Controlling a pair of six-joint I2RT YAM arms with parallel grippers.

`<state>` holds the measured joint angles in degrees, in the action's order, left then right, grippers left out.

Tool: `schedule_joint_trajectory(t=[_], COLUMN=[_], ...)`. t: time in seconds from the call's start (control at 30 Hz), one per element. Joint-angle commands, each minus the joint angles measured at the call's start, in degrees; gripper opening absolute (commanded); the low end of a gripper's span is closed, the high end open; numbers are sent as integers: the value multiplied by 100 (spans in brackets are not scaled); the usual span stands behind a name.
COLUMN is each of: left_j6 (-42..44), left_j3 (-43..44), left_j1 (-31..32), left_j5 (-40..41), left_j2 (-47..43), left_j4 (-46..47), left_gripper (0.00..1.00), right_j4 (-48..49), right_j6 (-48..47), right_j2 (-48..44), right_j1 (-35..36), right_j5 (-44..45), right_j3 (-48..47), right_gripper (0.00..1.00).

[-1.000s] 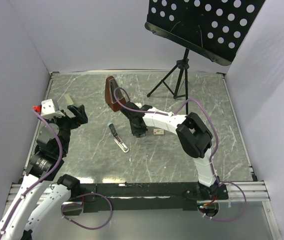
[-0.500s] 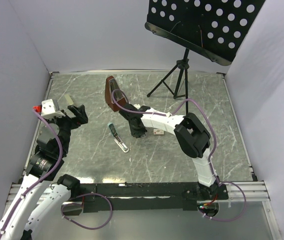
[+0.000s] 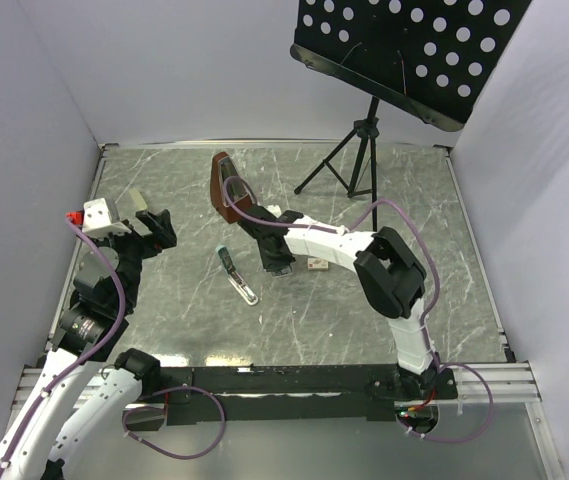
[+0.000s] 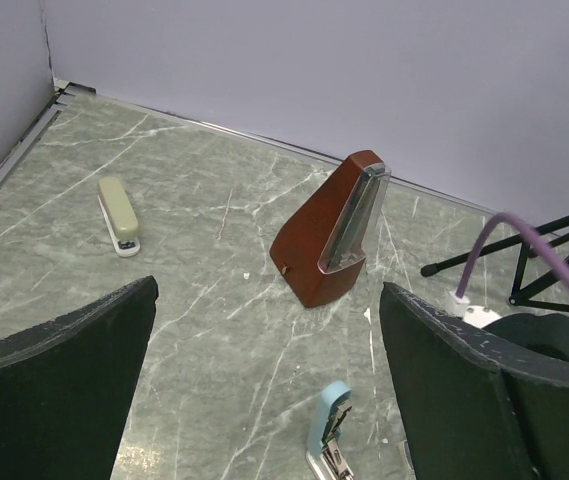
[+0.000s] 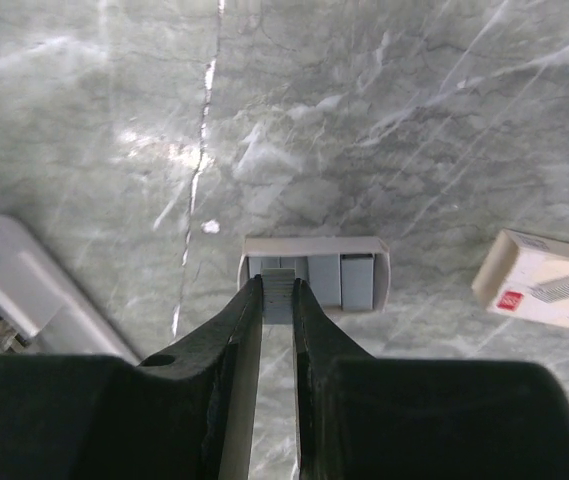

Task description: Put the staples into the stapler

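In the right wrist view my right gripper (image 5: pixel 277 285) is shut on a silvery strip of staples (image 5: pixel 277 298) at the front of a small white tray (image 5: pixel 314 246) that holds more strips. The tray lies flat on the table. The stapler (image 5: pixel 34 300), pale blue and grey, lies hinged open just left of it. In the top view the stapler (image 3: pixel 237 277) sits mid-table, with the right gripper (image 3: pixel 280 266) pointing down just to its right. My left gripper (image 3: pixel 146 230) hangs open and empty at the left, and the stapler (image 4: pixel 326 430) shows low between its fingers (image 4: pixel 64 390).
A cream box sleeve (image 5: pixel 549 285) with a red mark lies right of the tray. A brown metronome (image 3: pixel 226 190) stands behind the stapler. An olive-green second stapler (image 4: pixel 119 215) lies far left. A black music stand (image 3: pixel 359 150) stands at the back right.
The right gripper's fingers have drawn in onto the staple strip. The right arm shifted only slightly. The left arm has not moved.
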<state>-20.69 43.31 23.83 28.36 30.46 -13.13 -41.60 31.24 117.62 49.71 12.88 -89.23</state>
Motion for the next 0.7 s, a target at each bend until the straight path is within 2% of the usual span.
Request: schedule_joint_trajectory(t=[0.0,0.1,0.37,0.67], left_j6=[30,30,21,12], left_j3=[-24,-24,-24,-16], left_j1=[25,25,25,25], left_j5=[56,56,100,144], left_j2=[-58,-57,-58,-75], left_j4=[214,223,205,196], left_gripper=[97,97,97,97], right_j4=[-14,38,951,1436], right_j6=[-171,-329,-1102,-1595], right_j2=[-678,-828,-1145,-856], right_j1=[100,144,636,1049], right_j5=[267,224,-119,-497], right_j3=[20,55,353,336], right_gripper=[15,15,15,15])
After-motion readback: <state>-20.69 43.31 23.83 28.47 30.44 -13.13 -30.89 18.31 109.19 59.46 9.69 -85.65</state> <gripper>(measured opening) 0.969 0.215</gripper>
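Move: The staple strip is already pinched in the right fingers, just above the staple tray, whose middle lies about 1 cm right and 2 cm below. The opened blue stapler it is going to lies some 11 cm left, 1 cm nearer the base and 2 cm lower. The staple box is about 9 cm right and 1 cm farther out; the metronome roughly 17 cm ahead and 12 cm left. From the left hand the stapler is about 17 cm right, 2 cm ahead and 30 cm below. The staple strip, kept in the closed right fingertips, goes up off the tray first, then sweeps left and somewhat back towards the open stapler while still climbing gently: about 7 cm left, 6 cm up and 4.5 cm back in all. On the way the wrist turns some 20 degrees counter-clockwise and tilts about 10 degrees, bringing the hand closer in line with the stapler's length. ##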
